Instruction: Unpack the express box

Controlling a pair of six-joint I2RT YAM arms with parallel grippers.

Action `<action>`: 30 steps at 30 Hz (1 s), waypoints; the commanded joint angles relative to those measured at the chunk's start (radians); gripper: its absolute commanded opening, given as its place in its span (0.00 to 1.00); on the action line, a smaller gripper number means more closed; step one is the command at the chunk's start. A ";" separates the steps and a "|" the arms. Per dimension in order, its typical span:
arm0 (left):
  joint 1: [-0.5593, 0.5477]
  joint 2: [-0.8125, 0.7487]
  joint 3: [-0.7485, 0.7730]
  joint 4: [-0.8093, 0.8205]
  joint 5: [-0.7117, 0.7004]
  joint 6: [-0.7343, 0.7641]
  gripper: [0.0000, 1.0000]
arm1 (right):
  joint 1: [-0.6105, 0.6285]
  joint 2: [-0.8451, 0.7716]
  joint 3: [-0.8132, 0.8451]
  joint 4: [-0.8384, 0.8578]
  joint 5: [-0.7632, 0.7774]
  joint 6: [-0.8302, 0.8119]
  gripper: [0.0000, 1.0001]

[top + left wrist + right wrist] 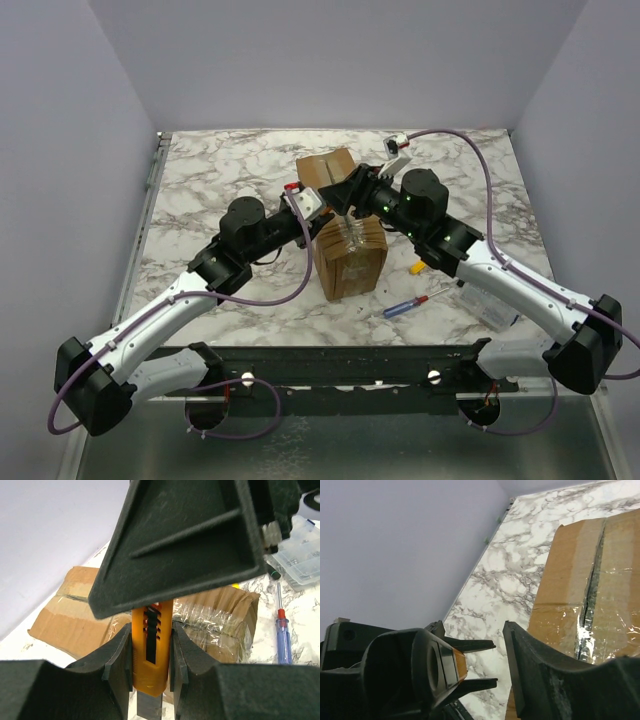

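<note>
The express box (pixel 352 265) is a brown carton in the middle of the table, and both grippers meet above its top. In the right wrist view its glossy taped seam (pixel 590 600) shows a dark slit along it. My left gripper (pixel 152 630) is shut on an orange utility knife (pixel 152 655), blade end toward the camera. My right gripper (pixel 480 650) hovers around the knife's far end. Its jaws stand apart, with a gap between the right finger (pixel 535 675) and the knife (pixel 460 662). In the left wrist view that gripper's broad black finger (pixel 190 540) hides the knife's upper part.
A blue screwdriver with a red collar (pixel 410 303) lies right of the box, near the front edge. A clear plastic case (pixel 492 305) sits under the right arm, and a small yellow item (pixel 417 267) lies beside it. Grey walls close in the table on three sides.
</note>
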 commanded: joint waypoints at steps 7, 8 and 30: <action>-0.004 0.011 0.002 0.035 -0.009 -0.023 0.00 | 0.041 0.022 -0.004 -0.005 0.178 -0.027 0.10; -0.005 0.010 0.003 0.035 -0.008 -0.031 0.12 | 0.041 0.011 -0.021 -0.001 0.221 -0.022 0.02; 0.056 0.064 0.044 0.061 -0.137 -0.279 0.80 | -0.188 -0.118 0.005 -0.197 0.454 -0.245 0.00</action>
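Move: The orange cutter is still pinched in the left fingers, its middle about 2 cm above, 1 cm ahead and 2 cm right of that hand. From the open right gripper around its rear end, the middle is roughly 1 cm back, 1 cm left and 2 cm below. The cardboard box's middle lies some 7 cm ahead of the right hand, 2 cm right and 22 cm down; the blue screwdriver lies 16 cm right, 5 cm back, 32 cm down. Ease the right gripper about 1 cm down and left around the cutter's rear end, then pinch it shut. Once it grips, spread the left fingers to let go of the handle and draw that hand slightly up, then some 3 cm forward. Carry the cutter away with the right, about 14 cm right and 6 forward, swinging clockwise some 30 degrees. ##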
